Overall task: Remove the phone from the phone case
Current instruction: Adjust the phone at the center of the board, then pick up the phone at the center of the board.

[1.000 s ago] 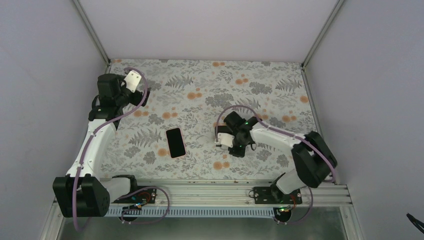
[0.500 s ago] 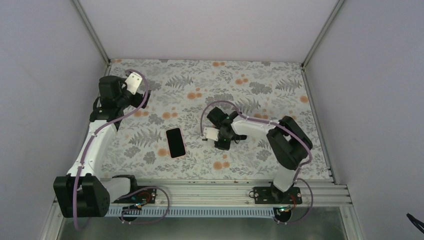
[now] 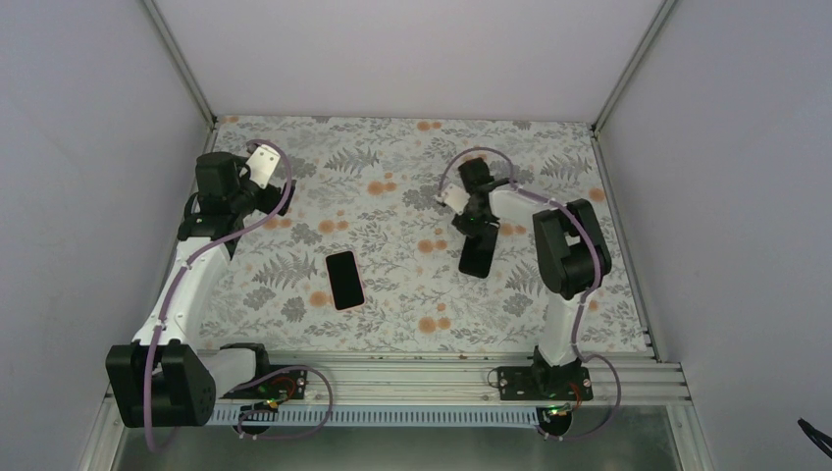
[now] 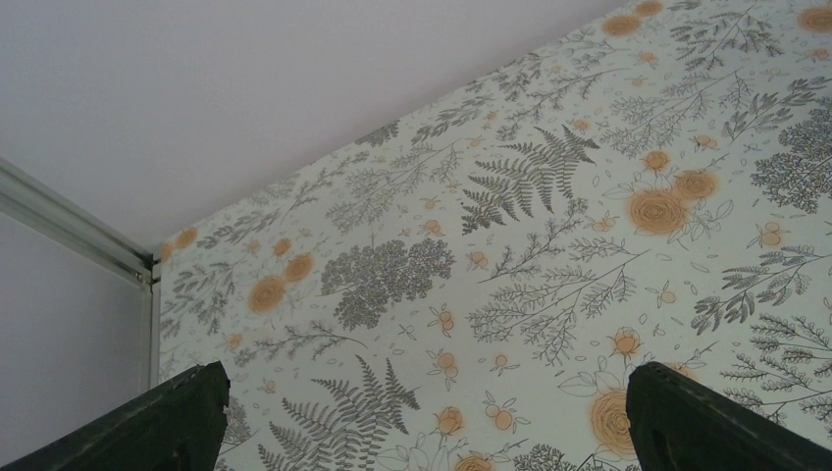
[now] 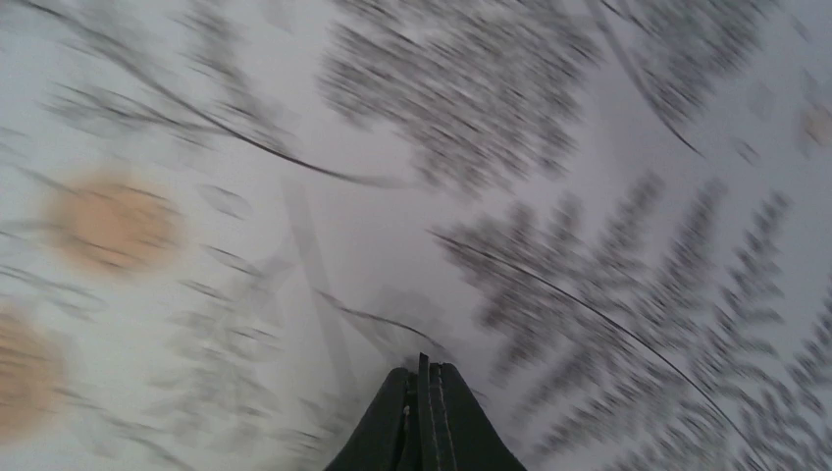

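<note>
The phone (image 3: 344, 280) case, a dark slab with a pinkish rim, lies flat on the floral table (image 3: 392, 196) left of centre, with nothing gripping it. My right gripper (image 3: 477, 226) is right of centre and shut on nothing, by a black phone with a glossy screen (image 3: 478, 259), which lies flat on the cloth toward the near side. In the blurred right wrist view the fingers (image 5: 392, 432) are pressed together with nothing (image 5: 424, 378) between them. My left gripper (image 3: 224, 179) is open and empty at the far left; its fingertips (image 4: 186, 417) stand wide apart over bare cloth.
The table's far-left corner and a metal post (image 4: 69, 226) show in the left wrist view. Grey walls enclose the table on three sides. The arms' base rail (image 3: 412, 378) runs along the near edge.
My right gripper swung from beside the phone, near centre, back and to the right, carrying nothing. The phone case and the left arm stayed put.
</note>
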`<state>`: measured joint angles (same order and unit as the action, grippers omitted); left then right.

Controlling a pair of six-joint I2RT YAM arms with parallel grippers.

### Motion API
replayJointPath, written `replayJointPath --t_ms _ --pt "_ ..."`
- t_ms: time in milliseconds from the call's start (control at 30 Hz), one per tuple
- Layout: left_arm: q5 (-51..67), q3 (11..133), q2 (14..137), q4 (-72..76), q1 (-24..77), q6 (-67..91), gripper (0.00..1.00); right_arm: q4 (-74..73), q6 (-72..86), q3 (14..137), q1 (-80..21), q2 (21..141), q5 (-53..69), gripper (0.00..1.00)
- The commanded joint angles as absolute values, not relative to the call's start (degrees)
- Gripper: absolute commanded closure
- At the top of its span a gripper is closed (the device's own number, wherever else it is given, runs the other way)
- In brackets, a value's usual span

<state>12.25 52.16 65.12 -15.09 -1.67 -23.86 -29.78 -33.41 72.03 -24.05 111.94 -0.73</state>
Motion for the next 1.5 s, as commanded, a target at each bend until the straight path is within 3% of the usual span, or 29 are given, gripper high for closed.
replayJointPath --t_ms 0,233,633,700,733,767,800,1033,1200,1467 --pt "13.15 51.72 63.97 -14.28 -2.02 -24.26 0.00 -31.20 -34.80 69.92 -18.29 113.17 -2.51 0.96" --pt "13.82 51.53 63.55 -15.14 -2.02 -24.73 0.00 -32.82 -38.32 59.43 -13.16 106.22 0.79 0.96" --pt "15.33 52.01 63.57 -15.87 -2.06 -24.99 0.00 -36.94 -39.24 42.87 -13.14 82.97 0.93 0.94" --pt "15.07 52.10 63.30 -16.15 -1.98 -25.13 0.00 -39.03 -39.88 43.24 -13.15 78.65 1.41 0.71" --pt "14.83 52.12 63.10 -16.10 -2.02 -25.18 0.00 -39.44 -40.43 43.29 -13.10 76.03 1.24 0.50" --pt "14.55 52.16 62.88 -16.08 -2.02 -25.30 0.00 -39.49 -41.00 43.14 -12.90 73.60 1.05 0.19" --pt "14.38 52.22 62.61 -16.08 -2.02 -25.31 0.00 -39.54 -41.59 42.94 -12.82 71.20 1.21 0.03" --pt "14.48 52.18 62.61 -15.96 -1.96 -25.09 0.00 -52.08 -32.29 49.58 -13.14 74.01 13.06 0.00" --pt "14.44 52.48 63.84 -16.10 -2.03 -25.22 0.00 -51.18 -30.33 48.73 -14.53 73.48 10.61 0.00" --pt "13.26 53.79 65.95 -16.69 -2.00 -24.96 0.00 -52.30 -25.40 50.84 -21.30 83.03 9.11 0.00"
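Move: The right hand's shut fingertips are just over the table by the far left corner of the black phone, whose middle lies about 7 cm back and 3 cm to their right, a centimetre or so lower. The pink-edged phone is some 15 cm back and 32 cm left of that hand. From the waiting left hand, the black phone's middle is roughly 51 cm to the right, 5 cm back and 24 cm below. With its fingers shut and low at the table, the right hand sweeps on about 8 cm to the right across the black phone's far end, then swings round and draws back some 14 cm, edging a little farther right and pulling the phone towards the base. It then lifts off about 7 cm while the fingers spread fully open, and drifts back and left with the fingertips tipping towards the base, sinking some 3 cm to hover open over the phone's near right end. ##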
